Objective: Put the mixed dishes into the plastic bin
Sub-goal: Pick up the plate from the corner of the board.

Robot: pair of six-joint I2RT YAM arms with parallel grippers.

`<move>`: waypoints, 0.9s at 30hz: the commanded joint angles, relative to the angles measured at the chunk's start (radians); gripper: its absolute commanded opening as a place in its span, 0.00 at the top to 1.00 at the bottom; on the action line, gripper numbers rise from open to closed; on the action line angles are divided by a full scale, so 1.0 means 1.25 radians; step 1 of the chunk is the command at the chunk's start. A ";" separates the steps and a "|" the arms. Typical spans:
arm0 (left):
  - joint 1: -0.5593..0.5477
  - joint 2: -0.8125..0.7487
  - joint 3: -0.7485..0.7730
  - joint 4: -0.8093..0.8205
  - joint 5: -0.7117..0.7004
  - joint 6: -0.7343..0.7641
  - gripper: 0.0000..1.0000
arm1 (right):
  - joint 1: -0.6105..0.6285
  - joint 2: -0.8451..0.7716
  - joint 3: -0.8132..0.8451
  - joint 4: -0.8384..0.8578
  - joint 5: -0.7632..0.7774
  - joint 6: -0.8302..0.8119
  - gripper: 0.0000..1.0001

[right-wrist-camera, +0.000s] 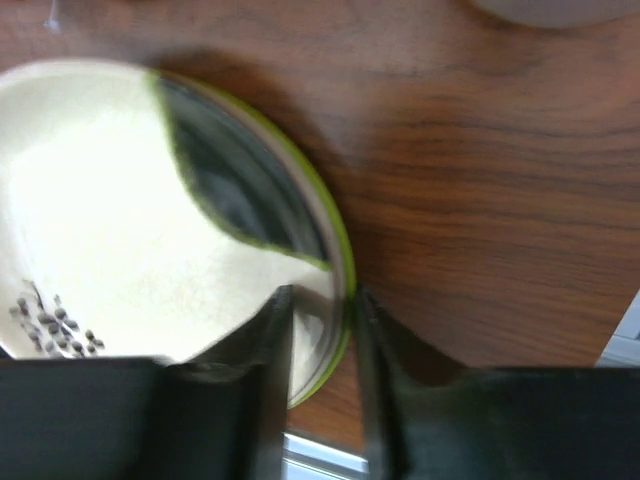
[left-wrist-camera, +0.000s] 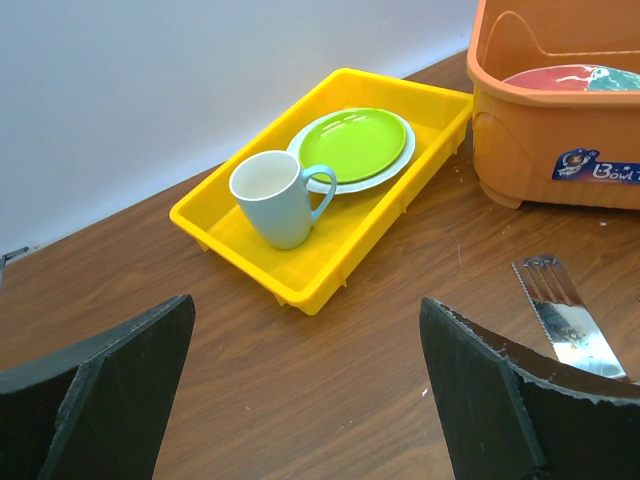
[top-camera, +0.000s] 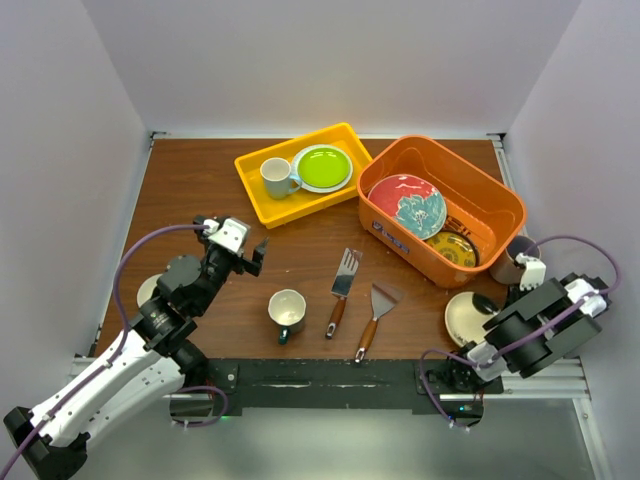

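The orange plastic bin [top-camera: 492,190] at the back right holds a red plate with a teal flower [top-camera: 403,204] and a yellow patterned plate [top-camera: 455,249]. A cream, green-edged plate [right-wrist-camera: 110,210] lies by the table's front right edge [top-camera: 466,317]. My right gripper [right-wrist-camera: 322,300] straddles its rim, one finger inside and one outside, closed in on it. A cream mug with a dark-green handle [top-camera: 287,311] stands front centre. A lime green plate [left-wrist-camera: 352,144] lies in the yellow tray. My left gripper [left-wrist-camera: 305,305] hovers wide open and empty over bare wood, left of centre [top-camera: 255,250]. A white bowl [top-camera: 149,290] peeks out behind the left arm.
The yellow tray [top-camera: 262,207] at the back also holds a white mug with a pale-blue handle [left-wrist-camera: 276,197]. Two wooden-handled spatulas [top-camera: 343,282] [top-camera: 374,317] lie between the cream mug and the bin. A dark round object [top-camera: 508,264] stands by the bin's near right corner.
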 commanded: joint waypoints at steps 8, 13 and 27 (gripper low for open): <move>0.006 0.002 -0.005 0.033 -0.003 -0.009 0.00 | 0.004 -0.079 0.035 0.019 -0.006 0.006 0.98; 0.006 -0.001 -0.003 0.033 -0.001 -0.011 0.00 | 0.004 -0.126 0.064 -0.021 -0.020 -0.007 1.00; 0.006 -0.003 -0.003 0.033 0.013 -0.014 0.00 | 0.003 -0.290 0.124 -0.129 -0.057 -0.041 1.00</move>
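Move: The right fingertips already straddle the right-hand rim of the top plate, whose middle lies about 8 cm to their left, some 1 cm farther out and a bit below. The mug stands roughly 15 cm ahead and 5 cm to the right of this hand; the orange bin's middle is about 29 cm ahead and 16 cm left. From the idle left hand the plate lies about 63 cm right, 12 cm back and 25 cm lower. The right fingers close the rest of the way and pinch the right-hand rim of the top plate, then keep that grip as the hand climbs about 7 cm, almost straight up off the table, with only about 1 cm of drift forward and right. Meanwhile the wrist tilts some 15 degrees, swinging the fingertips forward and to the right. ##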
